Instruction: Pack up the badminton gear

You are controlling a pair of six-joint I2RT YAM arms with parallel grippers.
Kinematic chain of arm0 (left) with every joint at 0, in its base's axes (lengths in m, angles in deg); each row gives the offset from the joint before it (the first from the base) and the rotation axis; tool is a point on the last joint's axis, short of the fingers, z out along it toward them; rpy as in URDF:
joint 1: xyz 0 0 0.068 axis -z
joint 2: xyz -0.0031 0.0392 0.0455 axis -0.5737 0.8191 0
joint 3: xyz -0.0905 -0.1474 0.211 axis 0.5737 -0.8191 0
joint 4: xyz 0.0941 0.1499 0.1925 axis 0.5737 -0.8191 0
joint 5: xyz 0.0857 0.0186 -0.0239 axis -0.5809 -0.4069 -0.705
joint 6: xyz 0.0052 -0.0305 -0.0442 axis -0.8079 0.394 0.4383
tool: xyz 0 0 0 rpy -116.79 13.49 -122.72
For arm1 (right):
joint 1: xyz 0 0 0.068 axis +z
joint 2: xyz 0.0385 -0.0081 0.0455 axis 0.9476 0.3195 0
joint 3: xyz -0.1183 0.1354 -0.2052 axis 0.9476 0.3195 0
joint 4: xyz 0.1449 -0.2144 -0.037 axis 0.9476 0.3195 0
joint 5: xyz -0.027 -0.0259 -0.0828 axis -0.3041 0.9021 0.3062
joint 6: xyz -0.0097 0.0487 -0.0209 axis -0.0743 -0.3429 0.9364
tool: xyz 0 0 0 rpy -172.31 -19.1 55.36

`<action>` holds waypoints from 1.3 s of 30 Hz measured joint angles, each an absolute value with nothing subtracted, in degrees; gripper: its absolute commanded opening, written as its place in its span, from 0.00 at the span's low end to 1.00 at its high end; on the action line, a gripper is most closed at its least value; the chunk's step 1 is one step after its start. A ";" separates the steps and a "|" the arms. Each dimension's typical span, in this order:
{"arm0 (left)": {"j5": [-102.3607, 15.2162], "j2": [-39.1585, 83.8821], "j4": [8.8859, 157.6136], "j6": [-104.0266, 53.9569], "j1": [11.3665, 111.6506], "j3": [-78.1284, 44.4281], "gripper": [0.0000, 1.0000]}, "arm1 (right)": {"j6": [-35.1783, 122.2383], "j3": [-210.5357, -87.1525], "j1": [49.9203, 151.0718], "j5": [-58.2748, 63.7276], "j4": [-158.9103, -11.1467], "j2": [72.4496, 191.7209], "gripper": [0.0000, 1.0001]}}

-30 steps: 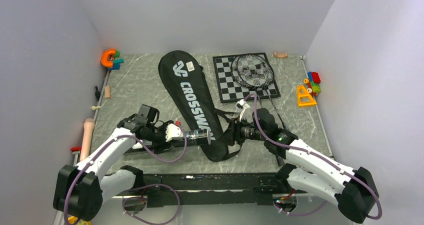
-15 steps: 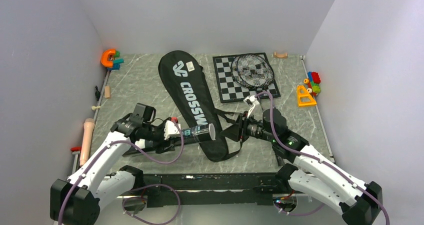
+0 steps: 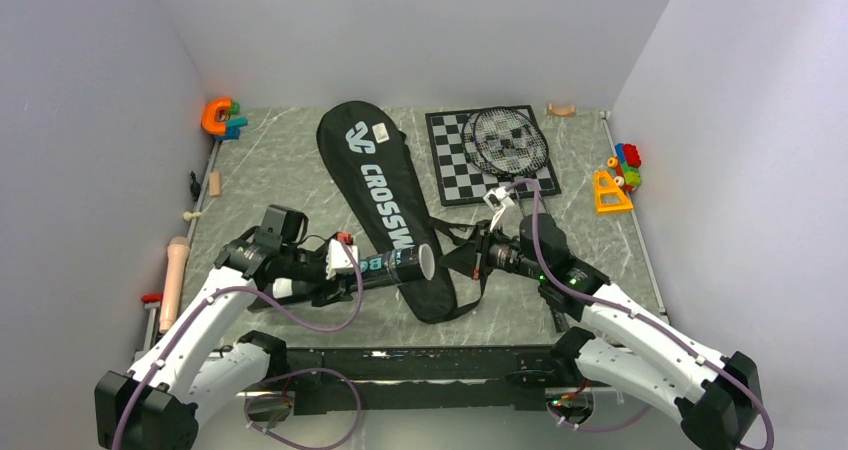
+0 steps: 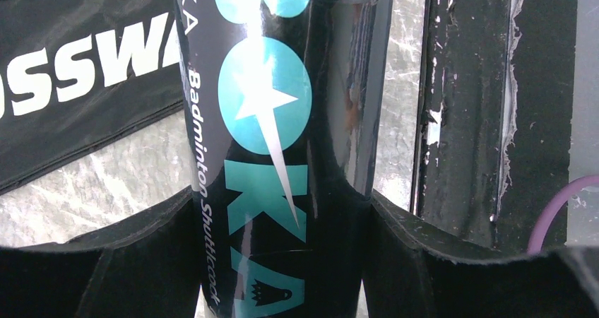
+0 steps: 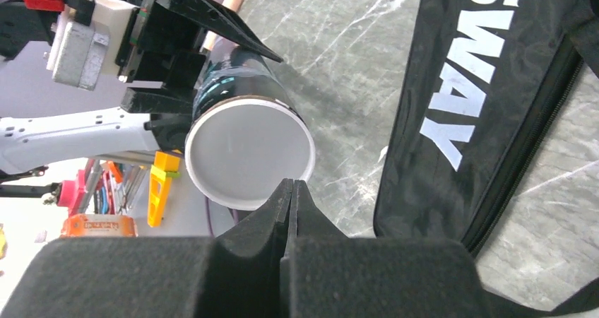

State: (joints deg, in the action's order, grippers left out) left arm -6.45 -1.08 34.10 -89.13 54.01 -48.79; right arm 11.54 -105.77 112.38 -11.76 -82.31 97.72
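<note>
A long dark tube [image 3: 393,267] with teal lettering [image 4: 282,120] is held tilted above the table, my left gripper [image 3: 345,265] shut round its body [image 4: 279,205]. Its white round lid [image 5: 248,152] faces my right gripper [image 5: 291,187], whose jaws are pressed together with nothing between them, tips just below the lid's rim. In the top view the right gripper [image 3: 470,258] hovers over the narrow end of the black CROSSWAY bag [image 3: 385,205]. A black racket [image 3: 508,140] lies with its head on the chessboard [image 3: 450,175].
An orange and teal toy [image 3: 220,117] sits at the back left. Colourful plastic toys [image 3: 620,175] lie by the right wall. A wooden peg [image 3: 176,275] lies at the left edge. The bag's strap [image 3: 470,290] trails near my right arm.
My right gripper's jaws have closed fully and it has risen a little. The left arm has raised and tilted the tube, its lid end now higher.
</note>
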 measured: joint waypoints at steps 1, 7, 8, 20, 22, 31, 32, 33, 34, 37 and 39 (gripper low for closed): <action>-6.32 -1.08 34.12 -88.97 54.01 -48.79 0.08 | 11.36 -105.77 112.38 -11.87 -82.75 97.79 0.00; -5.46 -1.06 34.19 -88.36 54.14 -48.79 0.07 | 10.62 -105.77 112.38 -12.86 -85.72 98.58 0.00; -5.38 -1.06 34.16 -88.38 54.25 -48.79 0.07 | 10.44 -105.77 112.38 -12.99 -86.44 99.06 0.00; -6.91 0.14 34.34 -88.97 55.63 -48.79 0.03 | 9.55 -105.85 113.04 -14.15 -91.40 106.27 0.00; -7.28 0.17 34.32 -89.15 55.96 -48.79 0.02 | 9.35 -105.85 113.43 -14.10 -92.17 106.51 0.00; -10.47 1.22 34.10 -87.66 56.51 -48.79 0.00 | 9.44 -108.67 117.21 -10.04 -94.25 109.07 0.00; -10.80 1.22 34.16 -87.36 56.57 -48.79 0.00 | 9.55 -109.35 117.76 -9.60 -94.33 109.22 0.00; -10.97 1.22 34.30 -86.98 56.61 -48.79 0.00 | 9.68 -110.03 118.31 -9.25 -94.36 109.31 0.00; -11.19 1.22 34.51 -86.61 56.64 -48.79 0.00 | 9.81 -110.42 118.59 -9.03 -94.42 109.31 0.00; -11.43 1.22 35.48 -84.99 56.77 -48.75 0.00 | 10.01 -110.88 119.14 -7.65 -94.84 109.05 0.00; -11.34 1.22 36.31 -83.60 56.96 -48.75 0.00 | 10.03 -110.88 119.16 -6.89 -94.84 108.61 0.00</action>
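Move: The white lid capping the shuttlecock tube lies about 5 cm to the left of the right hand's shut fingertips, 1 cm back and roughly level with them. The racket bag lies some 21 cm ahead and 16 cm left of that hand, the rackets about 17 cm ahead and 20 cm right, both about 19 cm below. From the left hand, which grips the tube, the lid is about 17 cm right, 5 cm ahead and 8 cm higher. The right hand, its fingers kept shut like a blunt prod, drives about 5 cm to the left against the tube's lidded end, drifting a little forward; it dips slightly midway, then climbs to finish about 3 cm higher as the tips bear on the lid. The left hand keeps its grip round the tube and holds it against this push, sinking about 1 cm with only a few degrees of turn. ##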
